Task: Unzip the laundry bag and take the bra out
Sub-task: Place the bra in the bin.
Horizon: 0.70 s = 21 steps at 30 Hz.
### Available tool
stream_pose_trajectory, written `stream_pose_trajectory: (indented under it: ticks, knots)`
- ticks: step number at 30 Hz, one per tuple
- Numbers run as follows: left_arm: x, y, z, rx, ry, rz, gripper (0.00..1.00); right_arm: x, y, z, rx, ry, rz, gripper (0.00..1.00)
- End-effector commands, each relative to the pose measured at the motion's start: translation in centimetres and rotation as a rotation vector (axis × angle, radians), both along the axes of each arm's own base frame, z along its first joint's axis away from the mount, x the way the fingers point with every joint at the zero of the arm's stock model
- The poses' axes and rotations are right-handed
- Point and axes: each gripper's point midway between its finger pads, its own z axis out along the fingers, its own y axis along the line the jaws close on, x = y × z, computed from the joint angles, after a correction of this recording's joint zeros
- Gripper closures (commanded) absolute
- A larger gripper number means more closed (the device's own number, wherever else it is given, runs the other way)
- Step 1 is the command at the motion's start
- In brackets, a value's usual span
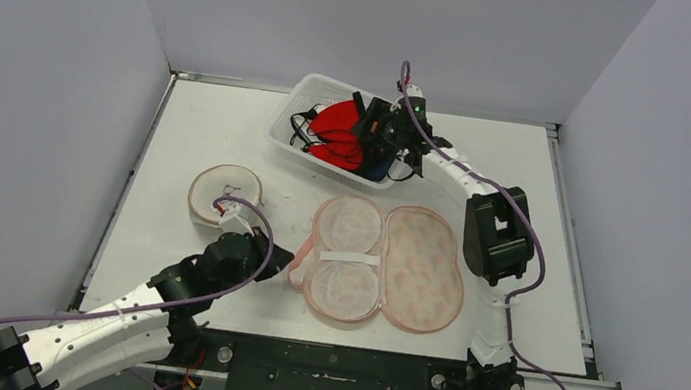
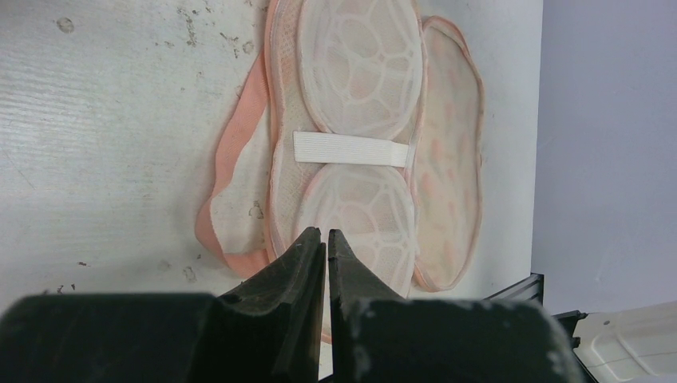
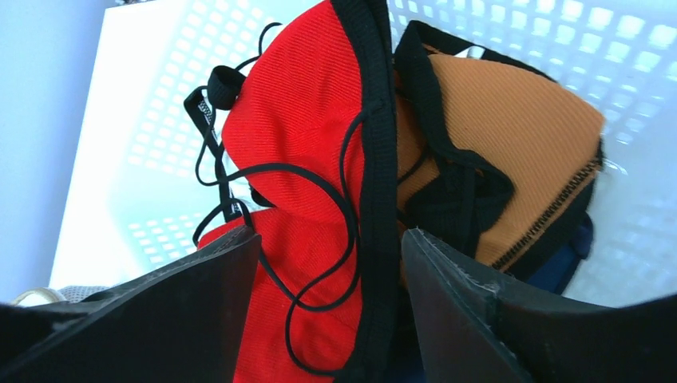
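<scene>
The pink mesh laundry bag (image 1: 383, 261) lies unzipped and spread flat mid-table, its lid flap folded out to the right. In the left wrist view the laundry bag (image 2: 359, 144) shows two round mesh cups and a white elastic band. My left gripper (image 1: 287, 263) (image 2: 326, 231) is shut on nothing, at the bag's near-left edge. The red bra (image 1: 335, 128) (image 3: 303, 120), trimmed in black with thin black straps, lies in the white basket (image 1: 297, 113). My right gripper (image 1: 375, 130) (image 3: 329, 233) hangs open just over it, fingers either side of the black edge.
An orange bra (image 3: 519, 136) with black trim lies beside the red one in the basket (image 3: 136, 120), with dark blue cloth beneath. A second, round pink mesh bag (image 1: 225, 194) sits closed at the left, behind my left wrist. Grey walls enclose the table.
</scene>
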Motion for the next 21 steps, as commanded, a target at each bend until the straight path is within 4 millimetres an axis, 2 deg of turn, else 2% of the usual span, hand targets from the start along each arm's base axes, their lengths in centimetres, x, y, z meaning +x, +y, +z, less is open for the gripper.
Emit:
stream_pose_trajectory:
  ticks: [1, 5, 7, 9, 12, 15, 21]
  knots:
    - [0.4, -0.5, 0.8, -0.035, -0.023, -0.004, 0.94, -1.5, -1.2, 6.9, -0.060, -0.137, -0.073, 0.32]
    - [0.5, -0.7, 0.8, -0.038, -0.025, -0.005, 0.94, -3.6, -1.3, 7.6, -0.103, -0.180, -0.083, 0.31]
    - [0.6, -0.9, 1.0, -0.042, -0.027, -0.009, 0.94, -4.1, 0.0, 8.7, -0.053, -0.222, -0.025, 0.41]
    - [0.6, -1.1, 1.0, -0.044, -0.024, -0.018, 0.94, -4.5, 1.6, 8.8, -0.009, -0.213, 0.047, 0.56]
    - [0.5, -1.6, 1.1, -0.044, -0.017, -0.039, 0.94, -4.5, 3.4, 8.2, 0.029, -0.183, 0.113, 0.65]
    - [0.4, -2.0, 1.1, -0.037, -0.007, -0.060, 0.94, -3.9, 3.8, 6.2, 0.025, -0.147, 0.112, 0.65]
    - [0.3, -2.2, 0.8, -0.026, 0.003, -0.073, 0.94, -2.6, 3.0, 1.6, -0.003, -0.073, 0.085, 0.64]
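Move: The bra lies in the bin under the right hand, its middle roughly 2 cm back, 4 cm left and 7 cm below. The orange pouch sits about 1 cm ahead, 2 cm right and 8 cm below that hand. From the idle left hand, the bra is some 30 cm ahead, 5 cm right and 5 cm below. The right hand rises about 6 cm drawing back, swings left, then dips over the bra, fingers partly closing. ##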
